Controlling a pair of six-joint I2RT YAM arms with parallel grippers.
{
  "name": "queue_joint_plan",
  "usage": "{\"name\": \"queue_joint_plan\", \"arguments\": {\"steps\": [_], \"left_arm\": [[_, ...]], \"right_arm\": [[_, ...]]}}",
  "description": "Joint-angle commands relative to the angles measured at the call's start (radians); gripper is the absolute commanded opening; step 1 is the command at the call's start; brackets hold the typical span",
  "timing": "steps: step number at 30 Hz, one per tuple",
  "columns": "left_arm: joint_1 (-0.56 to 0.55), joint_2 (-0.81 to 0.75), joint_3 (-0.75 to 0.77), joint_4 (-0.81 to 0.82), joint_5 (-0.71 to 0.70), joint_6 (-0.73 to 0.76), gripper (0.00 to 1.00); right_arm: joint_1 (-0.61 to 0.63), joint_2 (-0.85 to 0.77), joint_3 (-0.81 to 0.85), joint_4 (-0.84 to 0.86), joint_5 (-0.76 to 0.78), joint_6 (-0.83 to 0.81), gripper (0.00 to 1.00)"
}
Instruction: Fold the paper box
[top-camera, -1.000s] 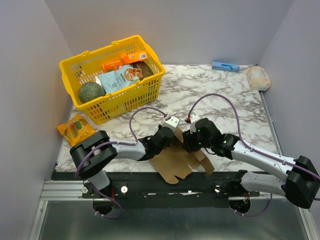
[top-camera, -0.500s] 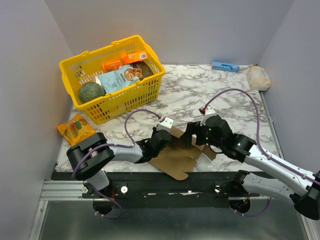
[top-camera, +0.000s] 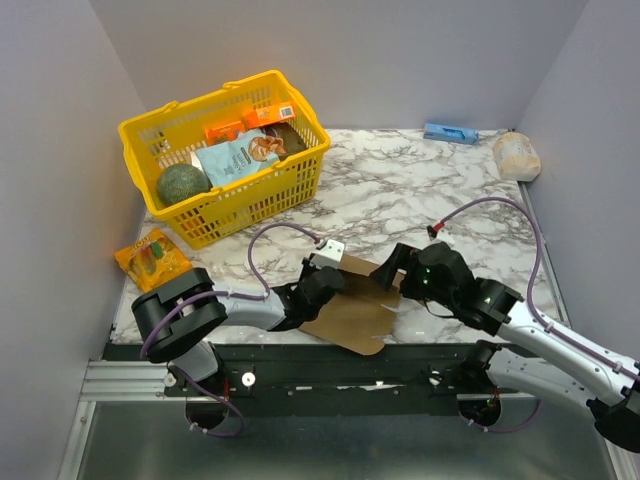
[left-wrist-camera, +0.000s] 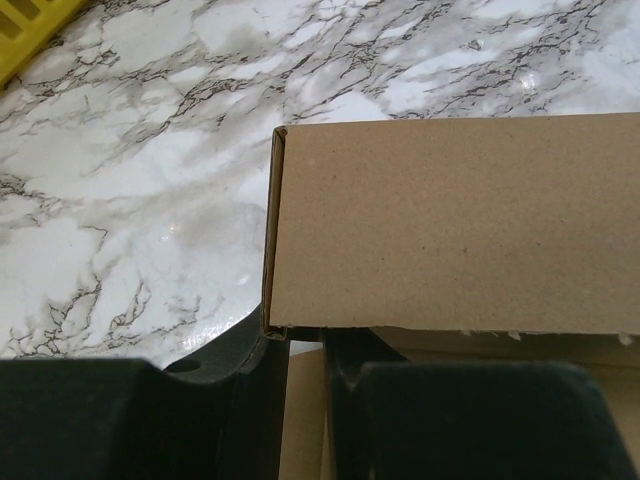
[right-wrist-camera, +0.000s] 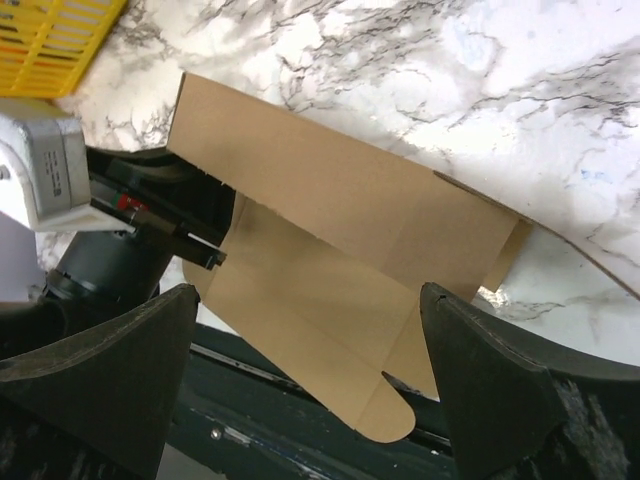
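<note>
The paper box (top-camera: 355, 315) is a flat brown cardboard sheet at the table's front edge, with one long panel folded over on itself. In the left wrist view the folded panel (left-wrist-camera: 450, 220) fills the upper right. My left gripper (top-camera: 318, 287) is shut on the sheet's left edge, and cardboard sits in the narrow slot between its fingers (left-wrist-camera: 305, 395). My right gripper (top-camera: 398, 275) is open and empty at the sheet's right end. In the right wrist view its fingers (right-wrist-camera: 100, 385) stand wide apart above the sheet (right-wrist-camera: 340, 220) without touching it.
A yellow basket (top-camera: 300, 170) with groceries stands at the back left. An orange packet (top-camera: 152, 255) lies at the left edge. A small blue box (top-camera: 450, 132) and a pale bag (top-camera: 516, 155) lie at the back right. The black rail (top-camera: 330, 365) runs along the front.
My right arm has drawn back to the right, away from the sheet's middle. The sheet's right flaps no longer stick out and it lies more compact. My left gripper has kept its hold.
</note>
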Motion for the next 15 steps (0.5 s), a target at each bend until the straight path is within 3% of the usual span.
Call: {"name": "queue_joint_plan", "arguments": {"steps": [1, 15], "left_arm": [[-0.01, -0.009, -0.025, -0.052, -0.056, -0.009, 0.26], [-0.036, -0.062, -0.052, -0.058, -0.071, -0.007, 0.26]], "right_arm": [[-0.037, 0.018, -0.021, 0.019, 0.068, 0.036, 0.99], [-0.149, 0.083, -0.192, 0.316, -0.082, 0.142, 0.97]]}}
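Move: The right end of the box's standing back wall lies about 4 cm ahead of the open right gripper, 4 cm to its right and 10 cm below it; from the left gripper that end is some 14 cm to the right and 3 cm back. The wall's left corner, at the left fingertips, is about 7 cm ahead and 11 cm left of the right hand. The floor panel's middle lies roughly 5 cm back and 8 cm left of the right hand. Lower the right gripper about 5 cm towards the right end of the back wall with its fingers kept wide open, going forward and to the right first, then mostly straight down, and turning some 10 degrees clockwise. Keep the left fingertips on the wall's left corner and, late on, ease that hand back and slightly left by about 1 cm. ##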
